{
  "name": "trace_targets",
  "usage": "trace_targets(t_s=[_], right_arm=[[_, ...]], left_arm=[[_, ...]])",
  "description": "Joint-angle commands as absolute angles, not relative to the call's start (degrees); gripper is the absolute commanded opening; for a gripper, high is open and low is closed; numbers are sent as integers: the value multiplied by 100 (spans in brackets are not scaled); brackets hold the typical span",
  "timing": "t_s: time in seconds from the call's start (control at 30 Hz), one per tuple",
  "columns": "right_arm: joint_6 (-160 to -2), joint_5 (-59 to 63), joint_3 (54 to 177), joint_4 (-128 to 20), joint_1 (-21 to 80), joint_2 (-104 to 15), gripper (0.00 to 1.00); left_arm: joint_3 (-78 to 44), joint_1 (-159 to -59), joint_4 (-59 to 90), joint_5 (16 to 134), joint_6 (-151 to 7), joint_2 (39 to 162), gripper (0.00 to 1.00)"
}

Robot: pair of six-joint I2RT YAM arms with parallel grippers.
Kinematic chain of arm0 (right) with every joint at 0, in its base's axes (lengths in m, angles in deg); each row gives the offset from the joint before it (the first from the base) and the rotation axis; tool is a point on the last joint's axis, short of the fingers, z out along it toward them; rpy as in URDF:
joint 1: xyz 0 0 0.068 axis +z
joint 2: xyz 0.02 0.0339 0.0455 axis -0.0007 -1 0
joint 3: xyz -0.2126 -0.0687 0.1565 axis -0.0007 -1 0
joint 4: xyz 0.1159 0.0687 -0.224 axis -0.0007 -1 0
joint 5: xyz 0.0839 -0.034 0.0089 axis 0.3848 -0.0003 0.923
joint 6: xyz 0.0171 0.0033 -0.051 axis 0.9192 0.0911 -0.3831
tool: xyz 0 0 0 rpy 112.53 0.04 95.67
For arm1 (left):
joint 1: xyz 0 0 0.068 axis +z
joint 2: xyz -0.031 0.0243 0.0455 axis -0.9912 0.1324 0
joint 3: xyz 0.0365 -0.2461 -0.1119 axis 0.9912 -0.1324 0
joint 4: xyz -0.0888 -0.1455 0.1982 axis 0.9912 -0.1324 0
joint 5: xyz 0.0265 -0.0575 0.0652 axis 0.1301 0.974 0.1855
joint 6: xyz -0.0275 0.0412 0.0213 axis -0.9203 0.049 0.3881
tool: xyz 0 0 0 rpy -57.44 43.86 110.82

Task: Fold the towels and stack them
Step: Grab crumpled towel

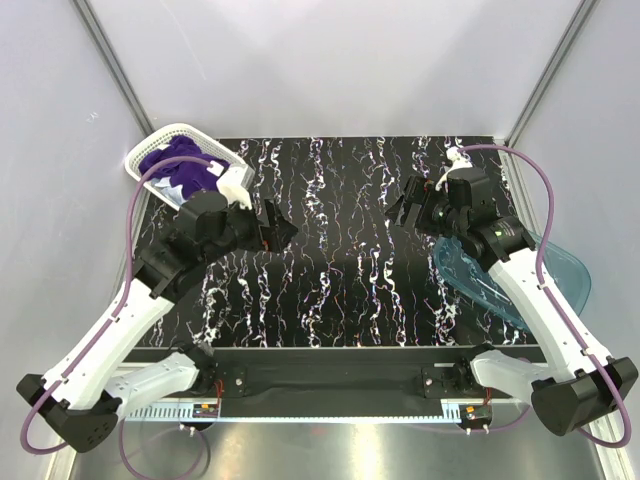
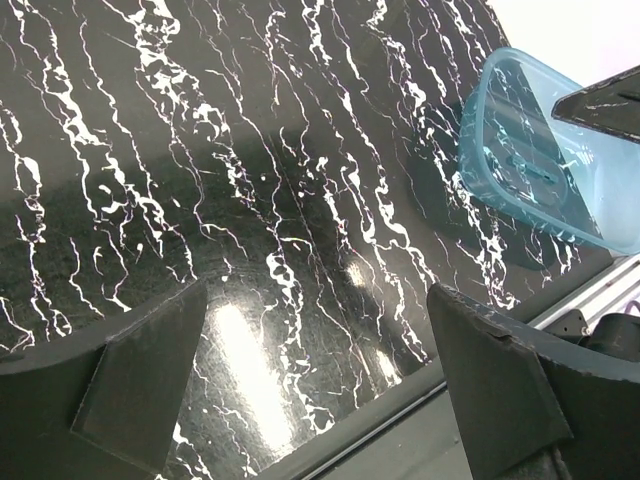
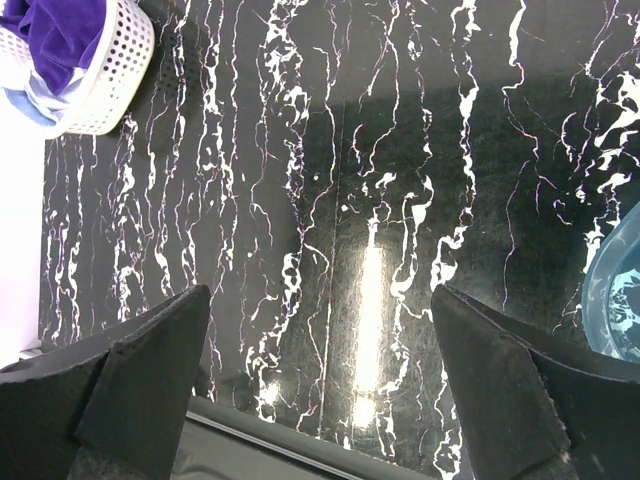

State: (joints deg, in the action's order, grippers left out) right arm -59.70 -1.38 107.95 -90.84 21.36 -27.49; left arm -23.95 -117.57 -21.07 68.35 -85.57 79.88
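The towels lie bunched in a white lattice basket (image 1: 170,133) at the table's far left. A deep purple towel (image 1: 180,160) is on top. In the right wrist view the purple towel (image 3: 60,35) covers a pale blue one (image 3: 35,100) in the basket (image 3: 120,70). My left gripper (image 1: 283,232) hovers open just right of the basket, over bare tabletop (image 2: 320,380). Right of centre my right gripper (image 1: 405,212) also stands open above the table (image 3: 320,390). Neither holds anything.
A translucent blue tub (image 1: 560,265) sits at the table's right edge, under my right arm, and shows in the left wrist view (image 2: 540,170). The black marbled tabletop (image 1: 330,280) spans the space between the arms. Grey walls enclose the back and both sides.
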Motion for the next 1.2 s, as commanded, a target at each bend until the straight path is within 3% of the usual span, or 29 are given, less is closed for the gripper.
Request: trace_targets(t_s=[0.0,0.23,0.53,0.7,0.93,1.03,1.17], right_arm=[[-5948,-350,10887,-8841,2166,-2719,100],[-5921,-280,10966,-8771,2166,-2622,100],[-5588,318,10193,-7848,2166,-1691,100],[-5429,485,10105,-7690,2166,-1637,100],[-5569,414,10061,-7584,2175,-1778,100],[-5675,310,10078,-7567,2175,-1874,100],[-5955,256,10157,-7698,2166,-1936,100]], left_arm=[[-2292,-11764,-1904,6396,-8435,7860,99],[-1242,-11519,-2421,5084,-8400,8401,99],[793,-8655,-3337,4925,-8057,10609,98],[1451,-7538,-3004,5459,-8075,12397,80],[2980,-7369,-2942,5848,-7802,14169,73],[3455,-7378,-2907,5926,-7671,14845,65],[3676,-7360,-2705,6058,-7504,15391,66]])
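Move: The purple crumpled towel lies in the white basket far off my left hand's left front: about 29 cm ahead, 32 cm to the left and some 23 cm below. The basket's middle is roughly 27 cm ahead and 30 cm to the left. A light-blue towel pokes out from under the purple one, about 7 cm nearer me than it. From my right hand the purple towel lies about 23 cm ahead, 59 cm to the left and 20 cm lower. I swing my empty left hand some 30 cm forward and about as far left, rising about 5 cm at first, then sinking over the basket towards the purple towel to end about 15 cm lower than it began. On the way I turn it nearly 50 degrees counter-clockwise, tip the fingers steeply down and narrow them to about two-thirds open. My right hand just lifts about 5 cm and starts to settle again. ##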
